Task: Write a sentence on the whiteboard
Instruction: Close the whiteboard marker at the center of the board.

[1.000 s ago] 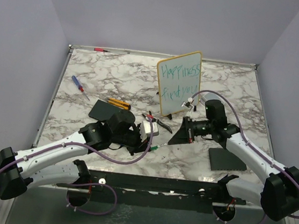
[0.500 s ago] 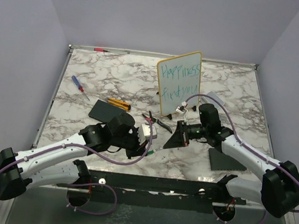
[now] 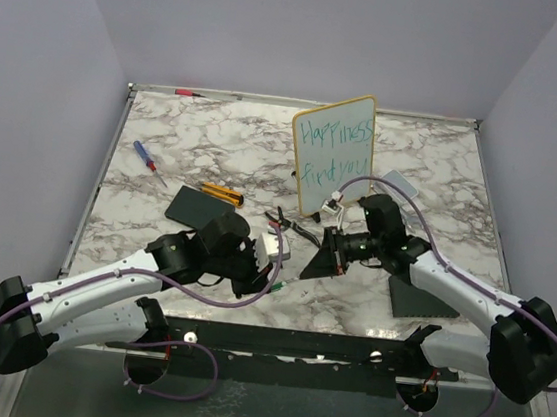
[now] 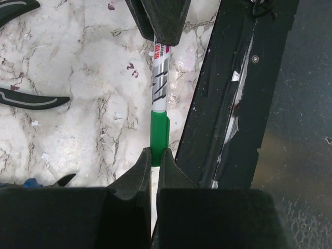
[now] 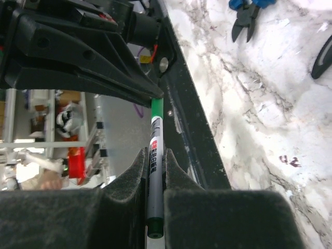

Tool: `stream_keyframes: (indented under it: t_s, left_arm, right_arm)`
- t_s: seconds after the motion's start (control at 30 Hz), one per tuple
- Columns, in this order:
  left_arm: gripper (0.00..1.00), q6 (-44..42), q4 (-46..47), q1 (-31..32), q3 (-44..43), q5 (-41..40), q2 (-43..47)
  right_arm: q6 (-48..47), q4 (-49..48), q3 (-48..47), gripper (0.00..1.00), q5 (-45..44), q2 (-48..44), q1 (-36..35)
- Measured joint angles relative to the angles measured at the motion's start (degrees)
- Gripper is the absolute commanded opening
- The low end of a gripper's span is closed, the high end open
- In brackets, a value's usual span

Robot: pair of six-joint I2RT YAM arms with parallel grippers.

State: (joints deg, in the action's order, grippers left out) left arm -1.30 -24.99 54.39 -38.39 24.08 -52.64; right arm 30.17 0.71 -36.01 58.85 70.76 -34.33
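Note:
The whiteboard (image 3: 332,154) stands upright at the back middle, tilted a little. On it is the sentence (image 3: 336,147), in teal handwriting over two lines. My right gripper (image 5: 154,155) is shut on the grey barrel of a marker (image 5: 155,176), well above the table in front of the board. My left gripper (image 4: 154,154) is shut on the marker's green cap (image 4: 159,132). The cap sits on the end of the barrel (image 4: 159,88). The two grippers meet tip to tip near the front edge (image 3: 292,270).
Two dark grey pads lie flat, one at the left (image 3: 193,206) and one at the right front (image 3: 419,298). Black pliers (image 3: 292,225), a yellow-handled tool (image 3: 222,193) and a blue screwdriver (image 3: 147,161) lie on the marble. A black rail (image 4: 233,93) runs along the front edge.
My right gripper has swung left and toward the front with the marker, its tip still in the cap. The left gripper has shifted only slightly.

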Motion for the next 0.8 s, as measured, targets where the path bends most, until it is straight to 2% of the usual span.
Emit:
stream_keyframes:
  t_s: [0.1,0.13,0.2,0.37,0.7,0.8]
  left_arm:
    - [0.0,-0.3,0.9,0.0,0.0,0.5,-1.3]
    - [0.03,-0.4,1.4,0.0,-0.1,0.6,-1.7]
    - [0.11,-0.8,2.6,-0.1,-0.3,0.5,-2.3]
    - [0.4,-1.8,5.6,0.0,-0.9,-0.3,-2.2]
    - [0.69,-2.4,8.6,0.0,-2.4,-3.9,1.6]
    - [0.85,-2.4,8.6,0.0,-2.4,-4.9,2.1]
  right_arm:
    - [-3.5,7.2,-3.1,0.01,-3.5,-1.5,-0.9]
    - [-4.9,10.1,-4.4,0.01,-5.0,-2.1,-1.1]
    - [-7.1,15.3,-7.1,0.01,-8.1,-3.2,-1.5]
    - [-9.5,22.5,-10.5,0.01,-12.8,-6.5,-2.2]
    - [-9.7,27.1,-13.4,0.01,-20.2,-11.9,-2.7]
    - [-9.7,27.3,-13.9,0.01,-22.5,-12.5,-2.7]
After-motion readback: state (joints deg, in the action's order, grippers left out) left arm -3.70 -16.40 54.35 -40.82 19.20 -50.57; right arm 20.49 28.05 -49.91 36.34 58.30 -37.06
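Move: The closed marker spans the two hands: the left fingers still hold its green cap and the right fingers its body. The marker's middle is about 6 cm right of the left hand and 2 cm ahead; from the right hand, it is roughly 2 cm left and 1 cm back. On the table some 12 cm below, the pruning shears lie about 12 cm ahead and 4 cm right of the left hand, the blue cutters about 11 cm left and 3 cm ahead of it. Upward together, after the left hand has eased down slightly and rightward: the left opens from shut to wide, letting go of the green cap while rising about 5 cm with some forward and right, its fingers tipping up towards level. The right keeps its pinch on the marker body and climbs about 5 cm too, drawing right and forward and swinging its wrist clockwise with the fingertips dipping. ##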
